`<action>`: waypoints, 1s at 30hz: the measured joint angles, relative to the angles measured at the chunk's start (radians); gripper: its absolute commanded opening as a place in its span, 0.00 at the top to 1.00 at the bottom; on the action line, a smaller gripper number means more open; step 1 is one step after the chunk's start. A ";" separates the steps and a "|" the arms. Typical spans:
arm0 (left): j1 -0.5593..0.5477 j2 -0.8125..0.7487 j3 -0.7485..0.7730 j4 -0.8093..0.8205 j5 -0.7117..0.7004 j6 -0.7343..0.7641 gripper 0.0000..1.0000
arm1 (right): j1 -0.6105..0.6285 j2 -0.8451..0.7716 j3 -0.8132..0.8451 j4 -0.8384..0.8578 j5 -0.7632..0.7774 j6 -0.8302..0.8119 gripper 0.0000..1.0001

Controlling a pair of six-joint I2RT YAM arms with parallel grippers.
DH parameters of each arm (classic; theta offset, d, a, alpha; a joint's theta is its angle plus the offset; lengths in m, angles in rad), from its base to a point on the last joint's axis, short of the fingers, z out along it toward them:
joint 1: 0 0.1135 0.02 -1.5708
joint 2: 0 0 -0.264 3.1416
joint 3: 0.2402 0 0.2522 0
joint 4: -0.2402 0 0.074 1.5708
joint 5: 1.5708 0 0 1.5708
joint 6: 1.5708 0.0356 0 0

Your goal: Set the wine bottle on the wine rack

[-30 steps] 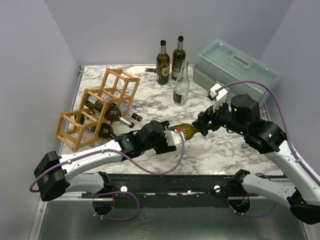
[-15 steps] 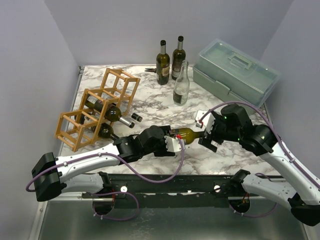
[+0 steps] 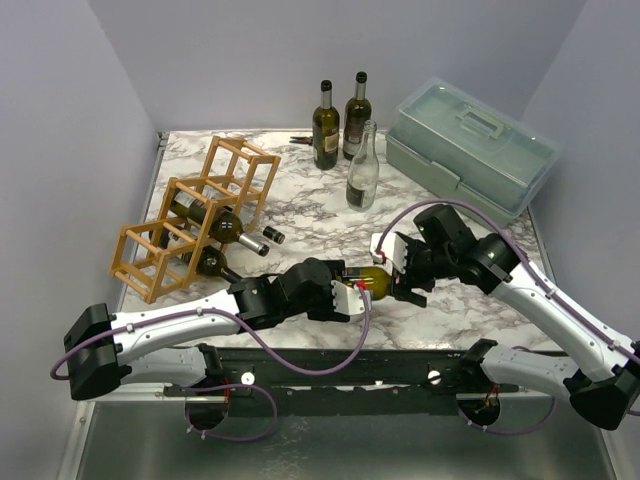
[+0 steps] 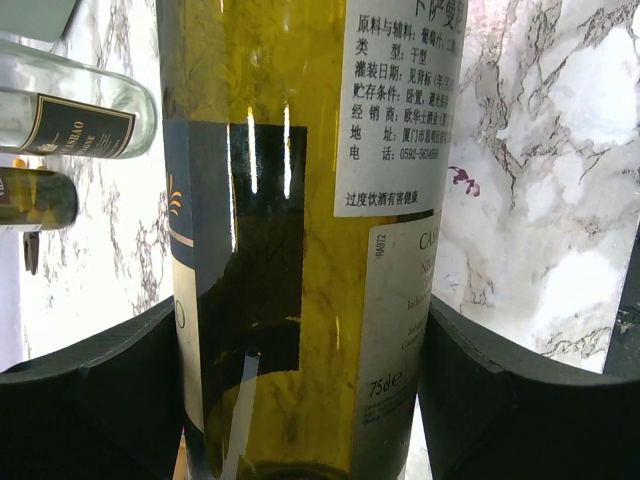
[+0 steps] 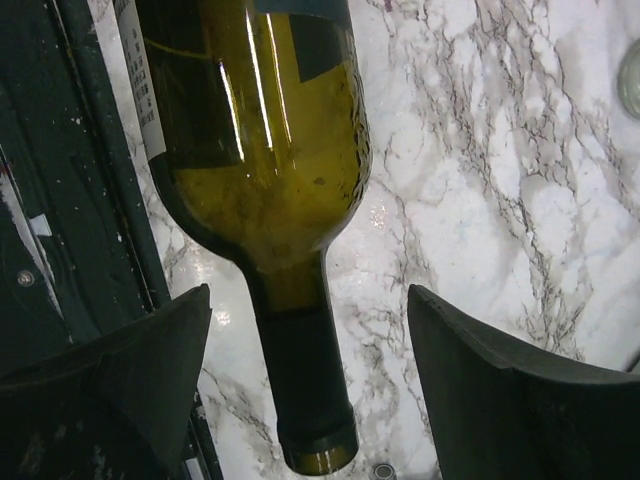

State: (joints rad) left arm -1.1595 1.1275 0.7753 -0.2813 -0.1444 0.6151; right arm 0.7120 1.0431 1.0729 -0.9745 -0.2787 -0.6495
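Observation:
The wine bottle (image 3: 373, 279), olive green with a white label, lies level well above the marble near the table's front. My left gripper (image 3: 347, 292) is shut on its body; in the left wrist view both black fingers (image 4: 95, 390) press the glass of the wine bottle (image 4: 270, 200). My right gripper (image 3: 400, 273) stands open astride the neck. In the right wrist view the wine bottle (image 5: 270, 120) points its dark capsule down between the right gripper (image 5: 308, 310) with a gap on each side. The wine rack (image 3: 195, 215) stands at the left with two bottles lying in it.
Two dark bottles (image 3: 326, 125) and a clear bottle (image 3: 363, 168) stand upright at the back middle. A pale green toolbox (image 3: 470, 145) sits at the back right. A black rail (image 3: 330, 365) runs along the table's near edge.
My right gripper has swung left and down from beside the bottle's tip to straddle its neck, its jaws narrowing a little. The left gripper has kept hold of the bottle, shifting slightly.

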 measured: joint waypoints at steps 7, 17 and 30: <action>-0.002 -0.010 0.000 0.000 0.000 0.002 1.00 | 0.000 0.055 0.000 0.004 -0.042 0.000 0.26; -0.004 -0.011 0.000 -0.001 0.000 0.010 1.00 | 0.019 0.102 -0.038 0.030 -0.052 -0.005 0.34; -0.008 -0.026 -0.007 -0.041 0.006 0.031 0.56 | 0.033 0.055 -0.126 0.087 -0.066 -0.019 1.00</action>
State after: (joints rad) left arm -1.1675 1.1015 0.7685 -0.3225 -0.1383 0.6456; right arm 0.7452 1.0977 0.9474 -0.8879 -0.3450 -0.6689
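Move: My left hand still holds the wine bottle level by its body, neck to the right. From my open right hand, the upper neck is about 5 cm below, 1 cm back and 1 cm left; from my left hand, it is some 12 cm right and nearly level. The clear bottle stands roughly 24 cm ahead of my right hand and 2 cm left; the rack's middle is about 13 cm ahead and 41 cm left. I lower my right hand about 5 cm onto the neck, easing a little left and back with a slight wrist tilt. The fingers narrow on the way down, then shut quickly and pinch the neck just beyond the shoulder. My left hand keeps its grip and holds the bottle almost still, drifting barely 1 cm at the end. ##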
